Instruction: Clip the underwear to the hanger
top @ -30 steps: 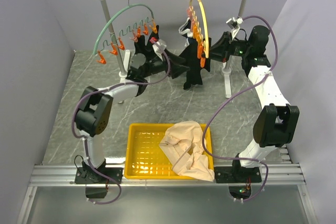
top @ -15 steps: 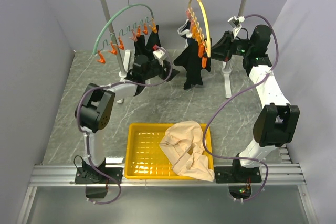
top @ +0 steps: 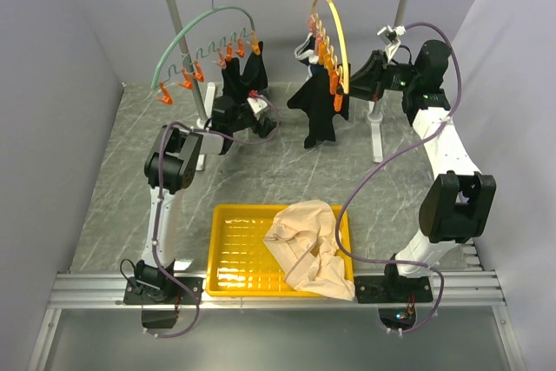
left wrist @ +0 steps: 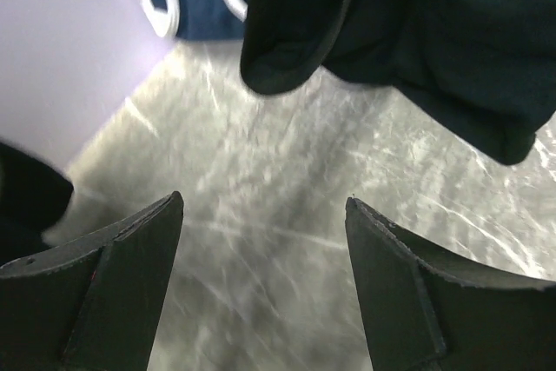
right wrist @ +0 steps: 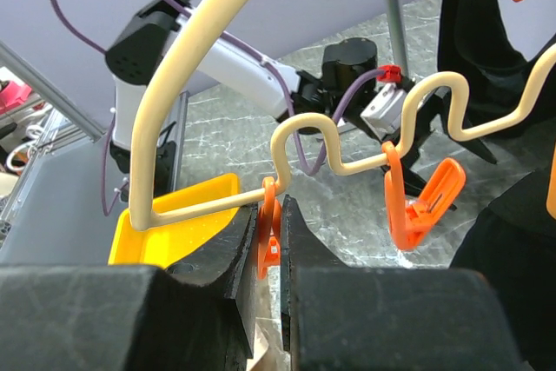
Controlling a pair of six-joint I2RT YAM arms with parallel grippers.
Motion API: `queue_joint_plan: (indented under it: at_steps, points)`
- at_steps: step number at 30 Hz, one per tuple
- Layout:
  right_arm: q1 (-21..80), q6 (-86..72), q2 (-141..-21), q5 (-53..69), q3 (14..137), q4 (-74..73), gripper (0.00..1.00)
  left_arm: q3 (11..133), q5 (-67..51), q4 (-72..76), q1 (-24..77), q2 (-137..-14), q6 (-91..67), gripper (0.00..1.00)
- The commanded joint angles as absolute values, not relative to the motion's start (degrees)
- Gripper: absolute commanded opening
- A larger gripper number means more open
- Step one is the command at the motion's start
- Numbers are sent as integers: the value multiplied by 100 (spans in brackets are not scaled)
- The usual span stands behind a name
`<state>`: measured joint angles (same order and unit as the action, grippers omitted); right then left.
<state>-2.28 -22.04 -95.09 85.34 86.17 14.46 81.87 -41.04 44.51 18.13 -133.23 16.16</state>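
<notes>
The pale yellow hanger (top: 337, 36) hangs from the rack's rod with a row of orange clips. The black underwear (top: 318, 115) hangs below it, clear of both grippers. My left gripper (top: 259, 113) sits left of the underwear, open and empty (left wrist: 264, 202), with the black cloth (left wrist: 434, 32) hanging above and ahead of its fingers. My right gripper (top: 354, 84) is at the hanger's right side. In the right wrist view it (right wrist: 280, 215) is shut on the end orange clip (right wrist: 271, 228) of the hanger's wavy wire (right wrist: 347, 154).
A green hanger (top: 195, 32) with orange clips carries another black garment (top: 243, 71). A navy white-trimmed garment (top: 306, 48) hangs behind the yellow hanger. The yellow tray (top: 230, 249) holds a beige garment (top: 308, 245). Rack posts (top: 187, 49) (top: 375, 128) stand on the marble table.
My left gripper has drawn back to the left, away from the underwear, and its jaws stand wider. The underwear now hangs free. The right gripper has stayed on the clip.
</notes>
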Motion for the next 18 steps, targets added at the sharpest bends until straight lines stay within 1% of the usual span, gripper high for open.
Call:
queue_joint_plan:
  at_steps: [1, 8, 14, 18]
  points:
    - [-273, -2285, -9510, 8745, 8895, 1635, 0, 8639, -4693, 5255, 1854, -13561, 2189, 81]
    - [-272, -2294, -9519, 8736, 8895, 1608, 0, 9622, -4808, 5317, 1925, -14150, 1960, 81]
    - [-272, -2294, -9554, 8719, 8947, 1608, 0, 10405, -5080, 4949, 2030, -14642, 2135, 81]
    - [-272, -2355, -9589, 8727, 8973, 1687, 0, 10740, -5203, 4589, 2092, -14792, 2276, 79]
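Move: Ahead of the left hand, about 6 cm farther out, some 8 cm to its right and roughly 6 cm higher, hangs the free lower-left corner of the black underwear. The navy garment hangs behind that corner, about 13 cm ahead of this hand, 9 cm to its right and 14 cm up. The black garment on the green hanger is about 9 cm ahead, 6 cm left and 12 cm up. From the right hand the corner lies about 15 cm left, 14 cm ahead and 20 cm lower. Reaching in under the yellow hanger with open fingers, the left hand travels about 5 cm to the right and nearly 4 cm forward towards the dangling underwear corner, rising some 2 cm. The forward travel fades at the end while the rightward travel goes on; the wrist rolls about 15 degrees, swinging the fingertips some 10 degrees clockwise and a little upward. The right hand keeps its pinch on the orange clip. ##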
